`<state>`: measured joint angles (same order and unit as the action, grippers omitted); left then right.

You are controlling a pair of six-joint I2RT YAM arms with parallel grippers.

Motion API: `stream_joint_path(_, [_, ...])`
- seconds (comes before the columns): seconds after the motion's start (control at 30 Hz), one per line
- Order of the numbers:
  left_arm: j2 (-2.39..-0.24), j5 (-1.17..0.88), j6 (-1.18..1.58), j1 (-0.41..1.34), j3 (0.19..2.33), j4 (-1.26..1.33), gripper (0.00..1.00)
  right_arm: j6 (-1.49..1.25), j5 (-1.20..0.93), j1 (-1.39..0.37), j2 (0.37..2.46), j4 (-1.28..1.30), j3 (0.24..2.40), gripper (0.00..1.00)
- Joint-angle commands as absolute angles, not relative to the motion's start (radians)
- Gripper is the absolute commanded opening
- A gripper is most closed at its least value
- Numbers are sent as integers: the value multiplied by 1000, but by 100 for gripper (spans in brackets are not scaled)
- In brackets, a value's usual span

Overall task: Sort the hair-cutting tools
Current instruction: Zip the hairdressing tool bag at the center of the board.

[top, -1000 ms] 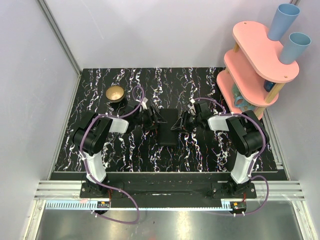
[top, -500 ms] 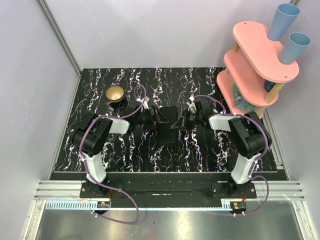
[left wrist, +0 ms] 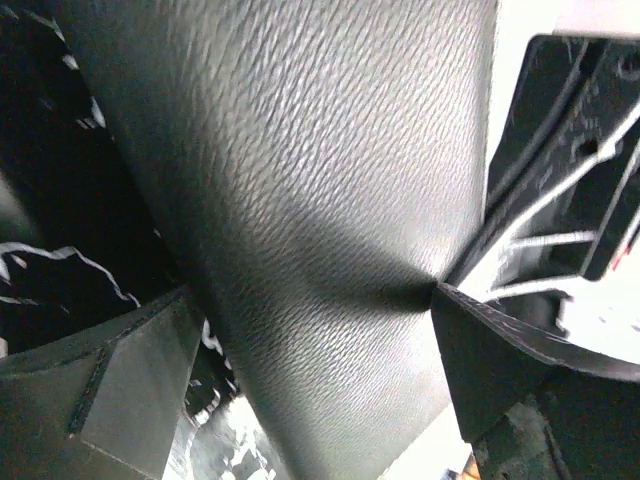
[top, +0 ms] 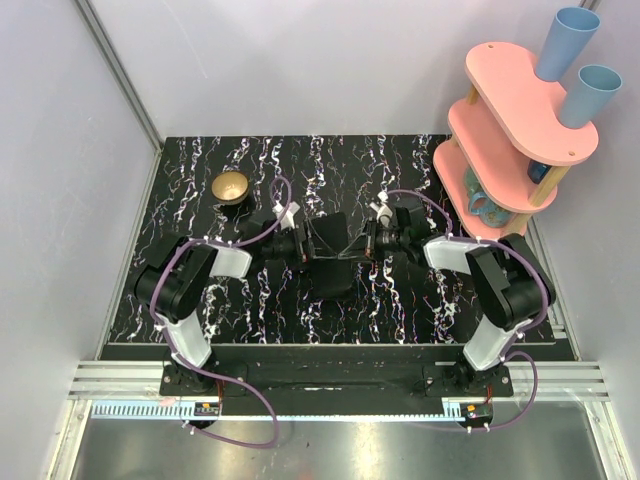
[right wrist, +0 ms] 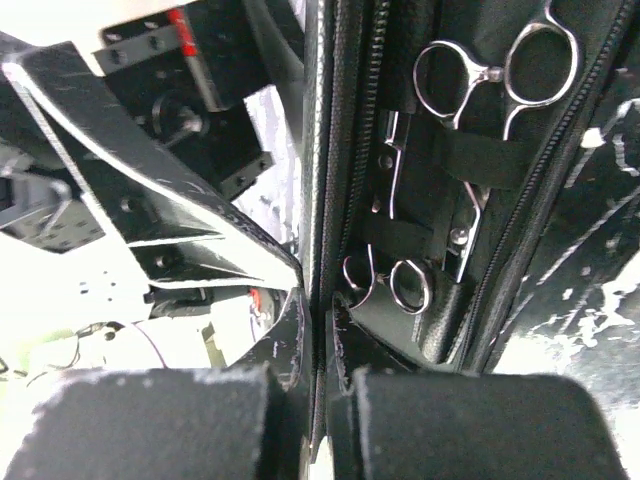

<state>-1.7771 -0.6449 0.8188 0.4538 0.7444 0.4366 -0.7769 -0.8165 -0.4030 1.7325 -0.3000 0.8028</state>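
Note:
The black folding case (top: 335,268) lies mid-table with one flap standing up. My right gripper (top: 366,243) is shut on that flap's zipped edge (right wrist: 322,200); in the right wrist view the fingertips (right wrist: 300,330) pinch it. Inside the case, held under straps, are two of the hair-cutting tools: one pair of scissors (right wrist: 497,75) higher up and another (right wrist: 410,285) lower down. My left gripper (top: 304,241) is open on the flap's outer side. Its grained leather (left wrist: 330,200) fills the left wrist view between the wide-apart fingers (left wrist: 130,390).
A small brass bowl (top: 231,186) sits at the back left of the black marbled mat (top: 200,300). A pink tiered shelf (top: 515,130) with two blue cups (top: 565,40) stands at the back right, close to the right arm.
My right gripper has closed on the flap's edge. My left gripper has opened wider. The flap now stands more upright between the two grippers.

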Motion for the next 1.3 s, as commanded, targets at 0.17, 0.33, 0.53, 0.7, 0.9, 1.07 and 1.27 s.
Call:
stream_joint_path(0.17, [-1687,-982,1078,419,583,1032,99,-839,-983,-382,1551,-476,885,0])
stream_joint_path(0.33, [-1715,-968,1238,417,623,1205,70,-827,-1002,-382,1560,-439,910,0])
stream_joint_path(0.53, [-1718,-956,1333,417,676,1310,44,-709,-936,-382,1522,-237,943,8])
stream_joint_path(0.7, [-1610,-920,1148,419,724,987,25,-597,-809,-382,1460,21,1002,36])
stream_joint_path(0.9, [-1490,-757,850,423,874,376,17,-583,-399,-382,1319,293,1032,71])
stream_joint_path(1.07, [-1448,-577,888,429,959,175,24,-537,-340,-387,1197,415,1042,73])
stream_joint_path(1.27, [-1370,-371,989,466,1034,3,33,-523,-301,-596,1144,420,1048,68])
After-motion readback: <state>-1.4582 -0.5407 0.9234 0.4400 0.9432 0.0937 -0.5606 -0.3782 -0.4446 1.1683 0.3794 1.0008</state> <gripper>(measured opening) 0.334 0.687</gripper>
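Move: The partly raised hairdressing tool bag stands between my hands, its cover between my wide-open left fingers. Its middle is about 3 cm right of my left hand, 2 cm back and 2 cm lower. My right fingers already pinch its zip edge; from that hand the middle lies about 5 cm left, 1 cm back and 3 cm lower. The gold bowl is some 20 cm left and 14 cm ahead of my left hand; the mugs on the rack are about 31 cm right and 10 cm ahead of my right. I raise the bag about 9 cm by its zip edge with my right hand, while my left draws slightly back, then rises around the bag, tips its fingers up some 25 degrees and closes them on the cover. Once my left has its grip, I open my right fingers, let go and pull that hand off to the right, its fingers dipping; my left holds on, lifts to about 14 cm and tips back down. ##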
